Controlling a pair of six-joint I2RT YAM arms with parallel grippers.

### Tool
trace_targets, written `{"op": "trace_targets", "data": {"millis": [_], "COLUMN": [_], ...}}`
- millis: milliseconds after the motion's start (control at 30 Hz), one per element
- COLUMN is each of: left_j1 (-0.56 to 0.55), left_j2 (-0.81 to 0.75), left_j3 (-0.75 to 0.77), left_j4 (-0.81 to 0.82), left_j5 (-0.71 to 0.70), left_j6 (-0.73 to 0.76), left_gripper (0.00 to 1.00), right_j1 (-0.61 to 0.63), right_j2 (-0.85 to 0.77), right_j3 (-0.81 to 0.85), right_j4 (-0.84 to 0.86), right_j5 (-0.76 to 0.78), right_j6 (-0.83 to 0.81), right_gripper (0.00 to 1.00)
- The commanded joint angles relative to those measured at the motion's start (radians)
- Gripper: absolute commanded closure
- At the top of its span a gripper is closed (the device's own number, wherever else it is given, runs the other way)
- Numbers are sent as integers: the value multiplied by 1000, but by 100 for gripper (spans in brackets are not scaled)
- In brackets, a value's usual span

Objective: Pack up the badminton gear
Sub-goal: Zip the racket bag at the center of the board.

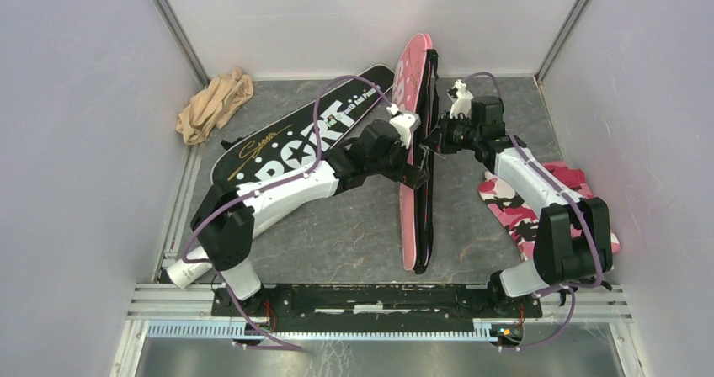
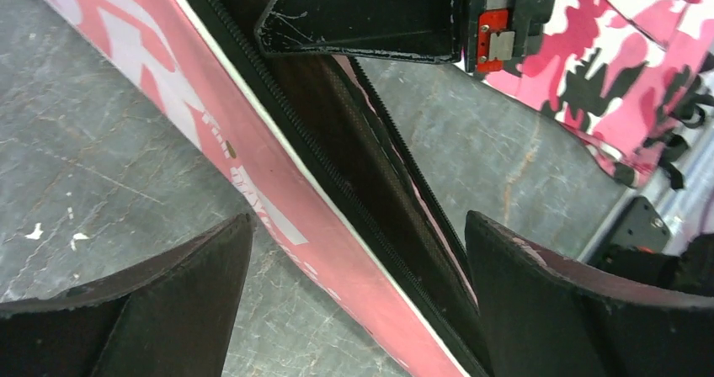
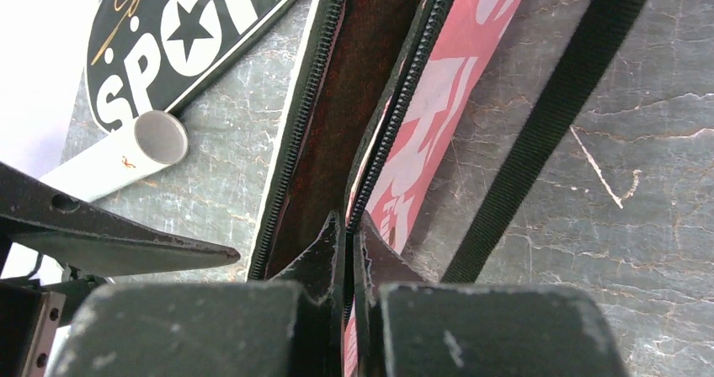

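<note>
A pink racket bag stands on its edge in the middle of the table, its zipper open at the top. My right gripper is shut on one zippered lip of this pink bag. My left gripper is open and straddles the pink bag, its fingers apart from both sides. In the top view the left gripper and right gripper meet at the bag's upper edge. A black bag lettered SPORT lies flat to the left. A long white tube lies beside the left arm's base.
A beige cloth is bunched at the back left corner. A pink camouflage cloth lies under the right arm. A black strap runs across the grey table beside the pink bag. Walls close in three sides.
</note>
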Motion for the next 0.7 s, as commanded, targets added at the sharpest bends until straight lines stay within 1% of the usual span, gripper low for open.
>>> {"op": "trace_targets", "data": {"millis": [0,167,467,667], "left_j1": [-32,-45,-53,-53], "left_j2": [15,84,130,83], "left_j3": [9,67,91,71], "left_j4": [23,-24,-32,-46], "left_j5": [-220,-333,-256,-288], "left_j6": [21,-5,-62,-45], "left_gripper": [0,0,0,0], "right_j1": [-3,-4,-4,-4], "right_j2": [2,19,42,56], "right_j3": [63,54,39,44], "right_j4": [81,99,115,94], "right_j5": [-3,-22,-30,-6], "right_j6": [48,82,101,68], "right_gripper": [100,100,100,100]}}
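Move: The pink racket bag stands on edge with its zipper mouth up. Its left zipper rim lies about 5 cm below the wide-open left fingers, some 2 cm ahead and 2 cm to their right. The closed right fingers on the zipper are about 8 cm ahead, 3 cm right and 3 cm lower; the black racket bag lies 13 cm ahead, 29 cm left, 16 cm down. From the right hand, that rim stretch is 6 cm back, 1 cm left, 2 cm down. The pink bag's left rim is what the left hand sinks onto: down about 5 cm and some 2 cm forward, jaws staying wide, the wrist turning counter-clockwise and tipping the fingers roughly 10 degrees steeper. It stops with one finger over the mouth and the other outside the pink panel. The right hand keeps its pinch on the zipper, nearly still. ##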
